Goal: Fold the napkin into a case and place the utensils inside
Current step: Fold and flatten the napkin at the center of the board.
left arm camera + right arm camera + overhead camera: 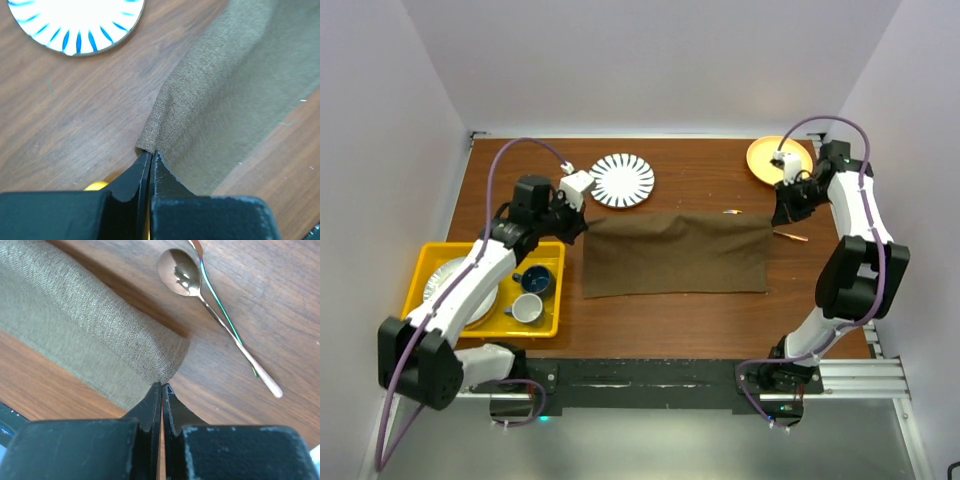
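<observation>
The olive-brown napkin [675,253] lies as a wide rectangle in the middle of the table. My left gripper [582,228] is shut on its far left corner; in the left wrist view the closed gripper [150,151] pinches the cloth [235,85], which rises in a rounded fold from the tips. My right gripper [776,218] is shut on the far right corner, and in the right wrist view its tips [162,385] clamp the cloth [75,325]. The utensils lie beneath and behind that corner: a copper-toned spoon [182,277] across an iridescent piece [225,320], seen from above as thin streaks [790,237].
A blue-and-white striped plate [622,180] [75,25] sits beyond the napkin's left end. An orange plate [765,160] is at the far right. A yellow bin [420,268] holding a plate and two mugs stands at the left edge.
</observation>
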You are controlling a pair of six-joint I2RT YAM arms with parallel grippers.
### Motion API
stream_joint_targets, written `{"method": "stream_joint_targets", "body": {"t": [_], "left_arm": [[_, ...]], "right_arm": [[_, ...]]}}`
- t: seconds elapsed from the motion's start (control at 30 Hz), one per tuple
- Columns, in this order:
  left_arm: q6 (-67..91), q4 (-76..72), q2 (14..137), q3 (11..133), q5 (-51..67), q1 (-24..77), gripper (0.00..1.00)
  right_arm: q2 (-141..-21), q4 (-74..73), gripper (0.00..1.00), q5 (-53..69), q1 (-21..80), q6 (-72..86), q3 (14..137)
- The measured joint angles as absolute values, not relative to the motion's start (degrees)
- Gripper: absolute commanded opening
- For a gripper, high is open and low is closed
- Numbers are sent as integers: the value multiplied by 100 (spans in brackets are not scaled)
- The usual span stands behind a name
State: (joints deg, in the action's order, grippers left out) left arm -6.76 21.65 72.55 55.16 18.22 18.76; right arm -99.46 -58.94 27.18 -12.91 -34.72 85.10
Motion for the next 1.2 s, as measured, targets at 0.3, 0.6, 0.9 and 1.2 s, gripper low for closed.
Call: {"method": "stream_joint_targets", "body": {"t": [0.3,0.6,0.9,1.2], "left_arm": [[-1022,2672,5859,5833,2305,1876,0],[-1476,3677,4917,6158,2873,1876,0],[-1435,4294,4547,6748,3245,1876,0],[-856,3669,6139,6276,2375,1876,0]], "right_arm": [[-8180,-5996,0,3155,-1594,-3448,8527],[-5680,-5977,0,3138,-1608,-3170,8326],[-4722,-6429,0,2606,-1605,-3138,8608],[-6845,-5951,0,2580,-1358,-3343,7771]]}}
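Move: Both hands already pinch the raised far corners of the napkin. Its middle is some 22 cm right, 6 cm back and 7 cm below the left hand, and 22 cm left, 8 cm back and 5 cm below the right. The striped plate lies about 18 cm ahead and 8 cm right of the left hand; the blue mug 8 cm back, 13 cm left of that hand. The spoon is 3 cm ahead of the right hand, level sideways, 10 cm below. Keeping their pinch on the napkin's far corners, both hands swing the cloth up and back towards the base, the left about 16 cm up, the right some 24, fingertips tipping up. Then both reverse, lowering and reaching forward again, undoing roughly half the backward draw and part of the tilt. ##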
